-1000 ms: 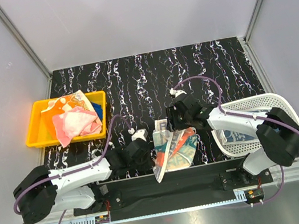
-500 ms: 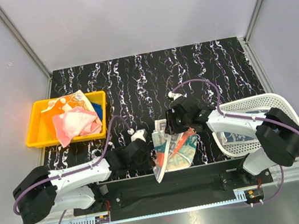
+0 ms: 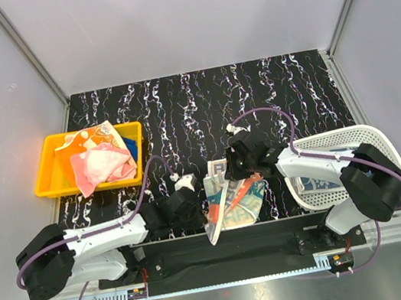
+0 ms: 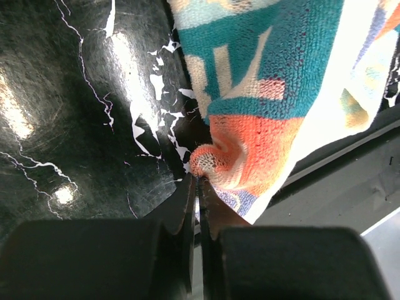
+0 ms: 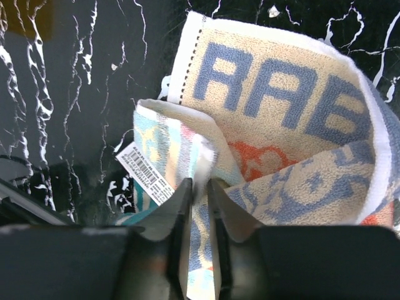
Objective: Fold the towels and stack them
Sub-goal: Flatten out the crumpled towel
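A cartoon-printed orange, teal and white towel (image 3: 232,197) lies crumpled at the table's near edge between the arms. My left gripper (image 3: 196,202) is shut on its left edge; in the left wrist view the jaws (image 4: 200,181) pinch a bunched orange fold of the towel (image 4: 262,94). My right gripper (image 3: 228,167) is shut on the towel's far edge; in the right wrist view it (image 5: 199,184) grips a fold of the towel (image 5: 275,106) beside a barcode label (image 5: 145,174). More towels, pink (image 3: 98,166), printed and blue, lie in the yellow tray (image 3: 50,176).
A white mesh basket (image 3: 343,164) stands at the right, under the right arm. The yellow tray sits at the left. The black rail (image 3: 226,250) runs along the table's near edge under the towel's hanging corner.
My right gripper has shifted slightly toward the near edge with the towel's far edge. The left arm has barely moved.
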`<state>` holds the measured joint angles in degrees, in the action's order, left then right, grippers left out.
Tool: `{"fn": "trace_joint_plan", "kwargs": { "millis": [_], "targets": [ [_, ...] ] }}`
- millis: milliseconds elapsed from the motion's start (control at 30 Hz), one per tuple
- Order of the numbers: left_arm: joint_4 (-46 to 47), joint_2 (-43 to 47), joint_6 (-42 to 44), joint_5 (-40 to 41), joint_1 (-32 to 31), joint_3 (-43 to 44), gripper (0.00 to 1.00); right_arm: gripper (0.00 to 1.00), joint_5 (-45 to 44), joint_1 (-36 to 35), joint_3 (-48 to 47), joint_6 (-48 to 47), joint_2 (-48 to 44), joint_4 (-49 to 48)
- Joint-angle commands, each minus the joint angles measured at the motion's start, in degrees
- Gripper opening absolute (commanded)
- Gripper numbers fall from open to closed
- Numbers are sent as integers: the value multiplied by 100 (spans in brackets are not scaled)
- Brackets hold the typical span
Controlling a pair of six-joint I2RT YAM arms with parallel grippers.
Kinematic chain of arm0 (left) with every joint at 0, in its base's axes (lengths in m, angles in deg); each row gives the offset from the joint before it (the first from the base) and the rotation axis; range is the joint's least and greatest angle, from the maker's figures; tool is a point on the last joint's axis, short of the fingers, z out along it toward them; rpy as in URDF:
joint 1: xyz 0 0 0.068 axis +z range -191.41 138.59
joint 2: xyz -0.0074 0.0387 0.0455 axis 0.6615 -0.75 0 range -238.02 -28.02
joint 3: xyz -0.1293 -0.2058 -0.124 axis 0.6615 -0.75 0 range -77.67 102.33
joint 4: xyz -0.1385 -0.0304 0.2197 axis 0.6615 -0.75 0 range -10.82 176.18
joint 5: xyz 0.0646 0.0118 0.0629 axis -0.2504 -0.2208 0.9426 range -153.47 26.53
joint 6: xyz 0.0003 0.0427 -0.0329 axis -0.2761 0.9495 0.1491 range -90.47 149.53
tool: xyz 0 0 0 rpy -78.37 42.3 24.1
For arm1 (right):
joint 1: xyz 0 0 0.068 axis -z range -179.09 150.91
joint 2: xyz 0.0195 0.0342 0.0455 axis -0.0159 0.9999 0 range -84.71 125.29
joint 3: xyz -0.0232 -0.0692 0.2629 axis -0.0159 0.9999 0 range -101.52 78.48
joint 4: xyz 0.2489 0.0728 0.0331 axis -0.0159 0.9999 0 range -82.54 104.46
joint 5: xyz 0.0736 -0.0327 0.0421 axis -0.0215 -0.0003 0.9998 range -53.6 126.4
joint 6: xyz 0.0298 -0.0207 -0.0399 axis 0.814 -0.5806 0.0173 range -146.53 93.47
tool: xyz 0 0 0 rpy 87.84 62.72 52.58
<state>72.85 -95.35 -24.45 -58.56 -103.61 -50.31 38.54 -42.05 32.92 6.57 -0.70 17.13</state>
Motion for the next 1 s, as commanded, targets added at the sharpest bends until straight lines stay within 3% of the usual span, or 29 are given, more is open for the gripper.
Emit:
{"fn": "trace_joint_plan", "kwargs": {
  "millis": [0, 133, 467, 633, 767, 967],
  "targets": [
    [190, 220, 71, 125, -3, -90, 6, 16, -143, -63, -286, 47, 81, -132],
    [76, 343, 159, 177, -30, -37, 16, 0, -125, -55, -515, 73, 89, -106],
    [-715, 827, 195, 765, -626, 446, 51, 0, -64, -186, -1200, 144, 282, -71],
    [-1163, 739, -209, 1591, -1145, 753, 66, 0, -37, -362, -1385, 267, 520, -202],
    [-1636, 415, -866, 2162, -1453, 999, 72, 0, -90, -424, -1526, 276, 696, -176],
    [-2743, -780, -1782, 3103, -2164, 2105, 75, 0, -151, -433, -1587, 302, 801, -185]
  ]
}}
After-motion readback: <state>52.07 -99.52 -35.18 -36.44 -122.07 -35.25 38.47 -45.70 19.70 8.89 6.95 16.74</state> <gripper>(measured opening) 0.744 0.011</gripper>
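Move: The right hand has the crumpled towel's tagged, white-hemmed flap right between its half-open fingers; the towel's middle is about 5 cm back and 1 cm right of that hand, some 3 cm lower. The white basket is roughly 35 cm to its right and 2 cm back. The left fingers pinch the towel's orange edge, with the loose near corner about 4 cm back and 2 cm right, slightly below. Right fingers pinch the flap, carrying it 6 cm left and up; left fingers let go, rising 4 cm. ##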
